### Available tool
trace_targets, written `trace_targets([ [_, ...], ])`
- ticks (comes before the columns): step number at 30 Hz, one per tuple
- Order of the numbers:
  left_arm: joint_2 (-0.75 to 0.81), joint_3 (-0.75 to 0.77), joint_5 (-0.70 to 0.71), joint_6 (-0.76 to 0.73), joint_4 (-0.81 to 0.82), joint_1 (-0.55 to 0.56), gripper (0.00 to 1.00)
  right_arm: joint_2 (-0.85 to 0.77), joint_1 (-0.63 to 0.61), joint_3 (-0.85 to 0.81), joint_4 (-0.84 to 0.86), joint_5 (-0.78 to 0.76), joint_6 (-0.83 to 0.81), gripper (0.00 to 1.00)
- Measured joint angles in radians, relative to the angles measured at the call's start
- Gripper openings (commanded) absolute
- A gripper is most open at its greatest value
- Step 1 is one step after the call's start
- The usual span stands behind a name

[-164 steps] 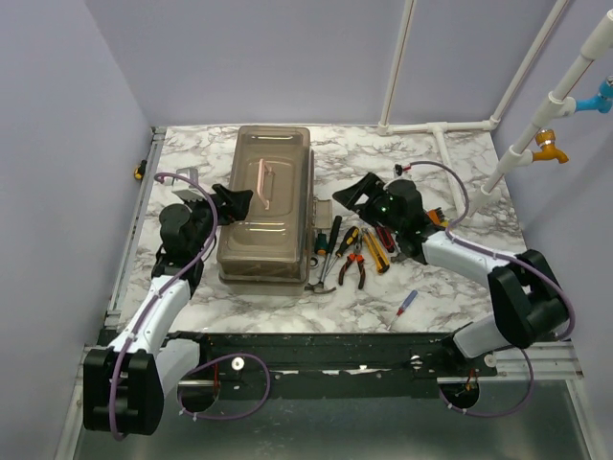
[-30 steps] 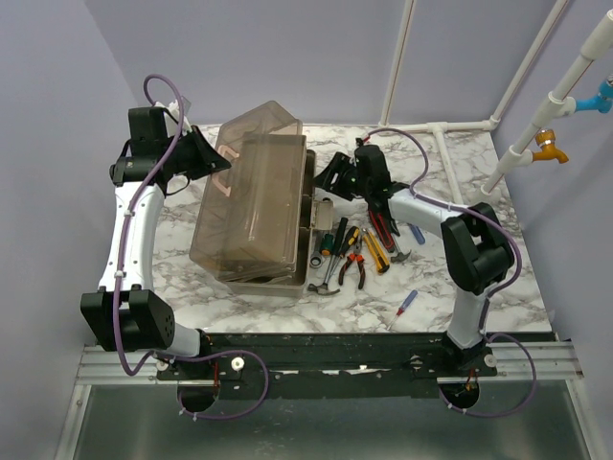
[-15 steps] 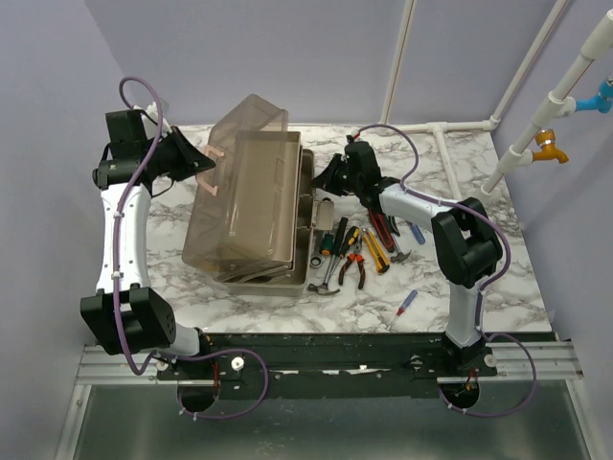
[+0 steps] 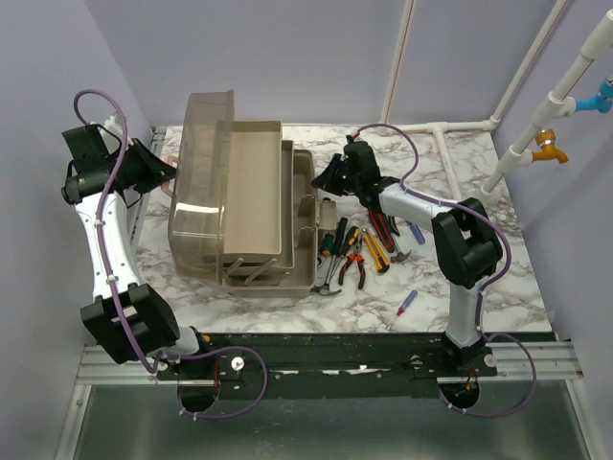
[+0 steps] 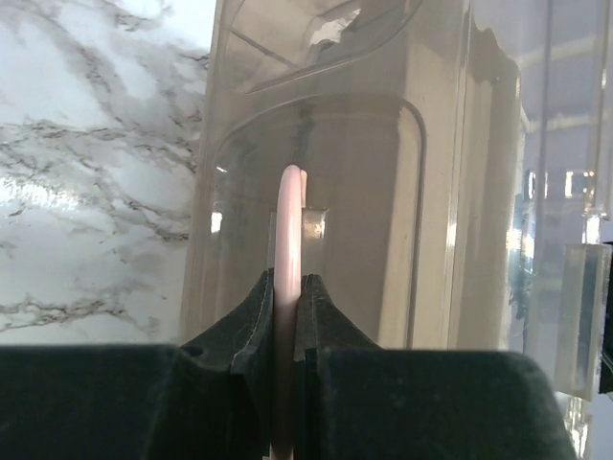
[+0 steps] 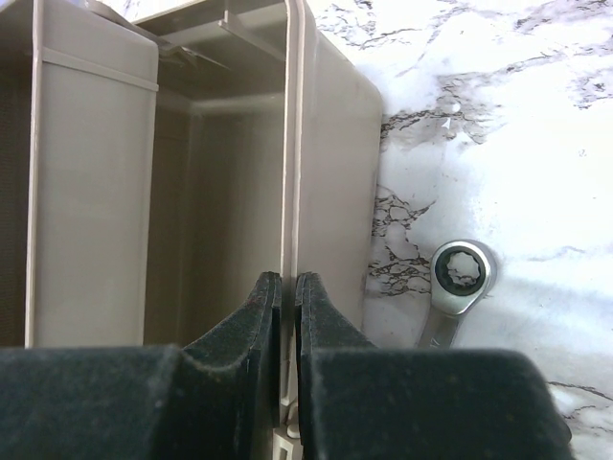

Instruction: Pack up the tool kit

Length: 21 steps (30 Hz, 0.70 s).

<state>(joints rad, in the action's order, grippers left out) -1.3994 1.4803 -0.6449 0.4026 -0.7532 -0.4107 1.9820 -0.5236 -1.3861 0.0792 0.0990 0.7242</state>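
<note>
The tool kit's beige box (image 4: 305, 206) stands open on the marble table. Its smoky lid (image 4: 196, 182) is swung partway over to the left and a fold-out tray (image 4: 251, 192) is raised between lid and box. My left gripper (image 4: 163, 172) (image 5: 287, 287) is shut on the lid's pink handle (image 5: 287, 216). My right gripper (image 4: 326, 179) (image 6: 289, 283) is shut on the box's right wall (image 6: 292, 144), one finger inside and one outside. A hammer (image 4: 326, 281), pliers (image 4: 354, 268) and screwdrivers (image 4: 335, 235) lie just right of the box. A wrench (image 6: 460, 276) lies beside that wall.
A small red-and-blue screwdriver (image 4: 407, 303) lies alone near the front right. White pipes (image 4: 441, 125) run along the back right of the table. Purple walls stand close on the left and behind the table.
My left gripper has pulled the pink handle left and up, swinging the lid partway open and unfolding the tray. My right gripper has closed on the box's right wall.
</note>
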Motion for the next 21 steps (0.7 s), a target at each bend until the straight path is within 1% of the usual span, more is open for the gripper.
trace_targets([
  [3,-0.008,-0.026,-0.001,-0.006,0.010,-0.029,0.00,0.000,0.000,0.000,0.002,0.000,0.000,0.01],
  [4,-0.013,-0.035,-0.001,-0.010,0.015,-0.038,0.03,-0.002,0.000,0.000,0.002,0.001,0.000,0.01],
  [5,-0.019,-0.042,-0.001,-0.011,0.019,-0.045,0.10,-0.002,0.000,0.001,0.002,0.001,-0.001,0.01],
  [7,-0.035,-0.060,-0.001,-0.019,0.040,-0.067,0.15,-0.005,0.001,0.004,0.002,0.001,-0.001,0.01],
  [8,-0.040,-0.066,0.000,-0.021,0.045,-0.074,0.26,-0.006,0.002,0.006,0.005,0.002,0.000,0.01],
  [9,-0.044,-0.074,0.000,-0.021,0.051,-0.084,0.45,-0.006,0.003,0.008,0.009,0.005,0.000,0.01],
  [10,-0.047,-0.082,0.000,-0.019,0.057,-0.093,0.61,-0.006,0.005,0.010,0.013,0.008,0.000,0.01],
  [13,-0.048,-0.092,0.047,-0.005,0.078,-0.123,0.88,-0.010,0.009,0.021,0.025,0.019,0.001,0.02],
  [14,-0.048,-0.092,0.066,0.001,0.087,-0.134,0.92,-0.013,0.012,0.026,0.026,0.022,0.001,0.02],
  [18,-0.011,-0.093,0.144,0.024,0.111,-0.180,0.98,-0.025,0.019,0.042,0.030,0.027,0.001,0.02],
  [21,0.078,-0.136,0.181,0.060,0.161,-0.216,0.99,-0.029,0.021,0.046,0.031,0.027,0.001,0.02],
])
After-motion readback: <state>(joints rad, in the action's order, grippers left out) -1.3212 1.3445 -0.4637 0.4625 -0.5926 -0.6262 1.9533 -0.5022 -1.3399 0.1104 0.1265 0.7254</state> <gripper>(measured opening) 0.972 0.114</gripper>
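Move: The left fingers are shut on the tool box lid's handle, with the nearly upright lid's middle about 6 cm to their right, level fore and aft, and some 7 below. The upper tray lies roughly 17 cm to that hand's right and 10 below, about straight across. The right hand grips the tool box's right rim; a wrench head lies about 2 cm ahead, 3 to its right and 11 below. The lid handle is some 32 cm left of the right hand, 8 back and 17 above. Still gripping the lid handle, the left hand swings the lid outward, left and down by about 5 cm, then opens wide and lets the handle go. It carries on left, away from the tool box, for roughly 10 cm in all, rising again by some 3 cm and turning about 20 degrees counter-clockwise. The right hand keeps its pinch on the right rim, drifting about 1 cm right. ##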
